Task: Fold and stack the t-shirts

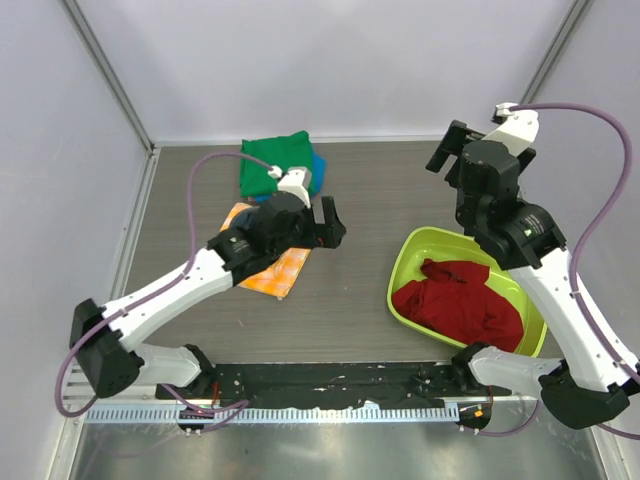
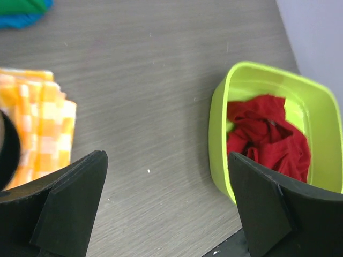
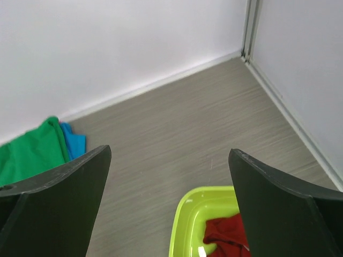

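Observation:
A crumpled dark red t-shirt (image 1: 465,305) lies in a lime green basin (image 1: 405,262) at the right. A folded green t-shirt (image 1: 272,160) rests on a blue one (image 1: 318,166) at the back of the table. My left gripper (image 1: 333,224) hangs open over bare table between the checked cloth and the basin, holding nothing. In the left wrist view the left gripper (image 2: 166,158) has the red shirt (image 2: 268,134) just right of it. My right gripper (image 1: 447,165) is raised behind the basin, open and empty. Below the right gripper (image 3: 170,151) shows the red shirt (image 3: 228,233).
An orange-and-white checked cloth (image 1: 272,268) lies folded under the left arm, also in the left wrist view (image 2: 40,118). White walls with metal rails close the table's back and sides. The green shirt (image 3: 27,155) and blue shirt (image 3: 72,140) sit near the back wall.

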Controlling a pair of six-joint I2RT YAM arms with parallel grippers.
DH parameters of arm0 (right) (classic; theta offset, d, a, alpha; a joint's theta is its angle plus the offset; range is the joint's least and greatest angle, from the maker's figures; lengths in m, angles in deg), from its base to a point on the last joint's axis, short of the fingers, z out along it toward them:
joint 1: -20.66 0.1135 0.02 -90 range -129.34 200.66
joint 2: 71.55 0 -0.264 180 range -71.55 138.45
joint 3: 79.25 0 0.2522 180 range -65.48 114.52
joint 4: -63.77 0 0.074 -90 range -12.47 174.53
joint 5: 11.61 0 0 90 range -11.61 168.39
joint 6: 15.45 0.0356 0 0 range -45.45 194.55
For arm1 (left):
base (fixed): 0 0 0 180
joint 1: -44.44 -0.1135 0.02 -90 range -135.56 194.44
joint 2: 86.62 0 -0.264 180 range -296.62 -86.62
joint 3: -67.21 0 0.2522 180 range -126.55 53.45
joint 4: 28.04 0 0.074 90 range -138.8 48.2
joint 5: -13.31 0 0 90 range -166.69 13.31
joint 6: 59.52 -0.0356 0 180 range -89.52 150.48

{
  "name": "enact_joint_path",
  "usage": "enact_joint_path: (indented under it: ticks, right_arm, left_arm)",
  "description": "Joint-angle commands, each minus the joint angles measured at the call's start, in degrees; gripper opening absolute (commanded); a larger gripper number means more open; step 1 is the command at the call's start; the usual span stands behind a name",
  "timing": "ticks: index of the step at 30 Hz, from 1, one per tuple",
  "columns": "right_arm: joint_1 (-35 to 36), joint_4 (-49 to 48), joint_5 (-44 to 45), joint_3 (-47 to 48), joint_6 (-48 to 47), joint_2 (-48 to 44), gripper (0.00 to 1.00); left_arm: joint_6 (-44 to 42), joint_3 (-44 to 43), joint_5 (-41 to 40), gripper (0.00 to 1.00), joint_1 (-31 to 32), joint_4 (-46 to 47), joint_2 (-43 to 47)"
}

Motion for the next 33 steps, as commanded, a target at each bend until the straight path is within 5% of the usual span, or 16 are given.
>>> enact_joint_path:
  ticks: [1,20,33]
  right_arm:
    - [0.24,2.66,-4.16,-1.98,2.64,-0.77,0.98]
    - [0.24,-1.2,-12.52,-12.79,1.94,-3.14,0.98]
    - [0.24,-2.87,-16.39,-15.43,2.47,-3.76,0.98]
  left_arm:
    - [5.01,8.47,6.69,1.0,-0.19,8.26,-5.11]
    - [9.85,16.57,-4.03,1.0,-1.42,12.75,-19.97]
    - [8.1,20.44,0.18,1.0,-13.89,11.87,-20.33]
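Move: The yellow checked t-shirt lies some 15 cm to the left of my left hand, about 2 cm farther out and 24 cm below; its right edge is much nearer than its middle. The dark bowl on it is about 17 cm left and 5 cm ahead, and the green t-shirt some 20 cm ahead and 11 cm left. From my right hand the yellow shirt is about 40 cm left, 1 cm back and 41 cm down, while the green box is roughly 11 cm back, 3 cm right and 39 cm down. I drop my open left hand steeply, about 22 cm, tipping its fingers some 20 degrees farther down beside the yellow shirt's right edge, then sweep left about 4 cm and slightly forward near the table, turning counter-clockwise, so the left finger pushes into the cloth's edge. My right hand, empty and open, sinks 10 cm, drifts left and tips down. ##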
